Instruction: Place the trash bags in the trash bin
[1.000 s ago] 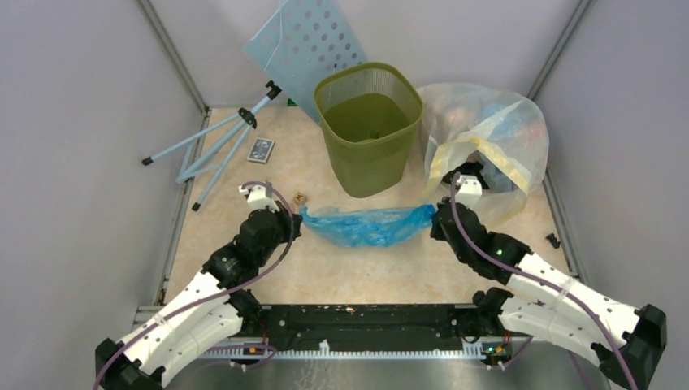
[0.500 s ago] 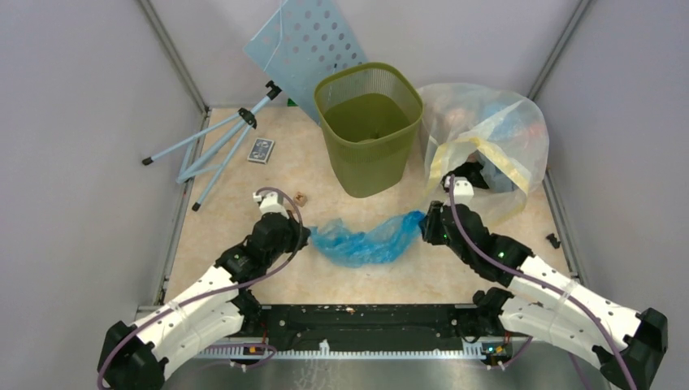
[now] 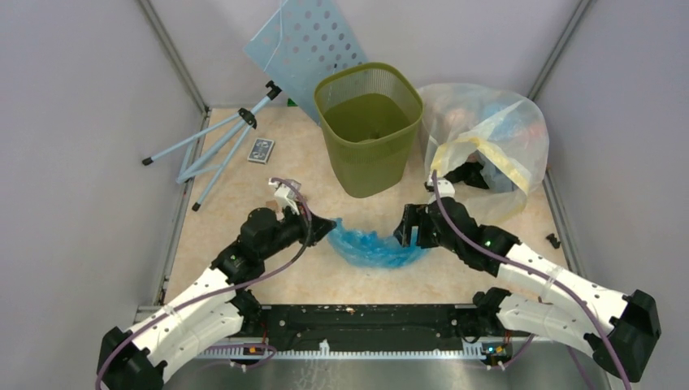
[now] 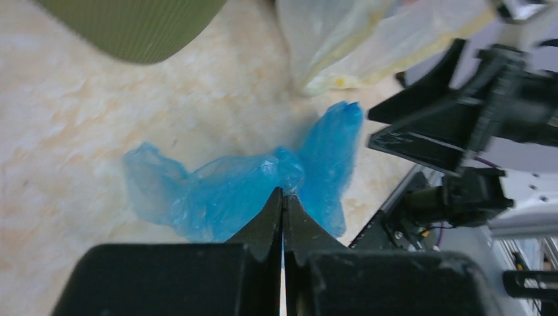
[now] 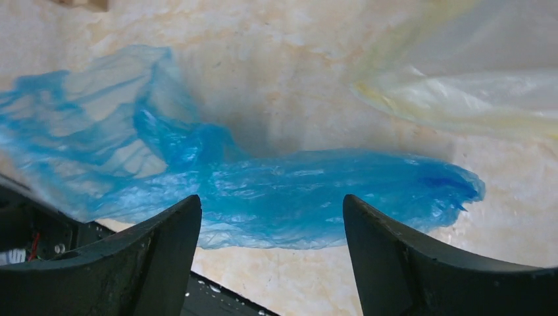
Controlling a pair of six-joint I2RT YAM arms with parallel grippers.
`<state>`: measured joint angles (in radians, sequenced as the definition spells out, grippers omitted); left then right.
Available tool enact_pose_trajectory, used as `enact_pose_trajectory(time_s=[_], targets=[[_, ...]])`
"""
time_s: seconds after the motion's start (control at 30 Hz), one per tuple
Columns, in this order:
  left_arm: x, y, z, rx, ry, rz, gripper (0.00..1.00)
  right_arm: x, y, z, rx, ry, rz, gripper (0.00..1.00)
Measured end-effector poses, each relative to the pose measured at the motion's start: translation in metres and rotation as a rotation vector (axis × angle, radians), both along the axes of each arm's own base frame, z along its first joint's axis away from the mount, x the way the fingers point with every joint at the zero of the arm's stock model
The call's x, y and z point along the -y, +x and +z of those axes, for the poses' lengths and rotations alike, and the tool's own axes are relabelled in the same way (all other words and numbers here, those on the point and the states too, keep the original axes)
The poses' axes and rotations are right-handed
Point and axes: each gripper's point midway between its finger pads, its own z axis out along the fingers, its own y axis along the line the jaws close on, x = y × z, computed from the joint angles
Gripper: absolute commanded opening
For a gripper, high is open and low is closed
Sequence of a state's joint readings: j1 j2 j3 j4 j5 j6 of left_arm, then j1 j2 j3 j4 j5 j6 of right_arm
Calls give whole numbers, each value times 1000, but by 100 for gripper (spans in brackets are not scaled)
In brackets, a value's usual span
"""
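Observation:
The trash bag (image 3: 374, 248), thin crinkly light blue, lies bunched on the table between my two grippers, in front of the trash bin (image 3: 370, 158). The olive-green bin stands upright at the back centre. My left gripper (image 3: 329, 230) is shut on the bag's left end; in the left wrist view its tips (image 4: 283, 192) pinch a fold of the trash bag (image 4: 224, 191). My right gripper (image 3: 409, 227) stands open just over the bag's right end. In the right wrist view the gripper (image 5: 271, 201) hangs over the trash bag (image 5: 276, 187), which lies spread on the table with nothing between the fingers.
A large clear yellowish bag (image 3: 487, 138) stuffed with items stands right of the bin. A perforated light-blue panel (image 3: 309, 41) leans behind the bin. A folded tripod (image 3: 215, 146) and a small card box (image 3: 261, 150) lie at the back left. Grey walls close in both sides.
My right gripper has opened and let go of the bag's right end. Both grippers came closer together, and the bag, stretched before, now sags bunched on the table.

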<state>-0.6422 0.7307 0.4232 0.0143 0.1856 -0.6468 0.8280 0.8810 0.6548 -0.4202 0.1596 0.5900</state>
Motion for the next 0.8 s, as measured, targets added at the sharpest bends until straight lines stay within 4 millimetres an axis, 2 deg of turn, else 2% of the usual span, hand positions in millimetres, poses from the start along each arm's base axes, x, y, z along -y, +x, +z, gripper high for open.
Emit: enact_pose_trajectory(time_s=[0.13,0.23,0.4,0.47,0.53,0.57,0.67,0.73,0.8], targets=[[12,-10,39,133,-95,-102,0,18,4,-4,-73,8,-199,75],[22,-19,56,204,-137,-193,0,28,5,-6,-116,34,-328,72],[35,-34,51,198,-150,-316,0,32,-3,-20,-213,99,-454,70],[38,-43,42,186,-151,-361,0,31,-10,-37,-268,132,-484,69],[41,-54,30,165,-147,-400,0,33,-23,-64,-342,154,-513,65],[42,-58,24,153,-142,-414,0,36,-30,-79,-381,152,-532,59],[44,-73,4,105,-128,-457,0,46,-45,-106,-450,154,-584,34],[45,-80,-1,90,-122,-477,0,47,-47,-108,-456,167,-598,18],[46,-83,-5,77,-113,-484,10,45,-42,-101,-432,193,-591,9]])
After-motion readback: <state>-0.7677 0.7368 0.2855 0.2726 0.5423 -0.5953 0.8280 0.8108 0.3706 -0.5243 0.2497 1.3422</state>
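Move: The right hand, open, hovers over the blue trash bag: the bag's middle lies about 5 cm to its left, 2 cm back and 10 cm below, and the bag's right end about 5 cm to its right, 2 cm back. The bin stands about 21 cm ahead of this hand and 8 cm to its left; the big clear bag is 22 cm ahead and 20 cm right. From the left hand, still shut on the bag's left part, the bag's middle is some 12 cm right, 1 cm back and 13 cm below. The right fingers pinch the blue bag near its right end, nearly shutting after the hand slides about 3 cm right, then drops roughly 10 cm while drawing back, turning clockwise some 30 degrees and tipping down. The left hand keeps its pinch and carries its part back about 8 cm and somewhat right, rising 5 cm and sinking again as it turns clockwise. ##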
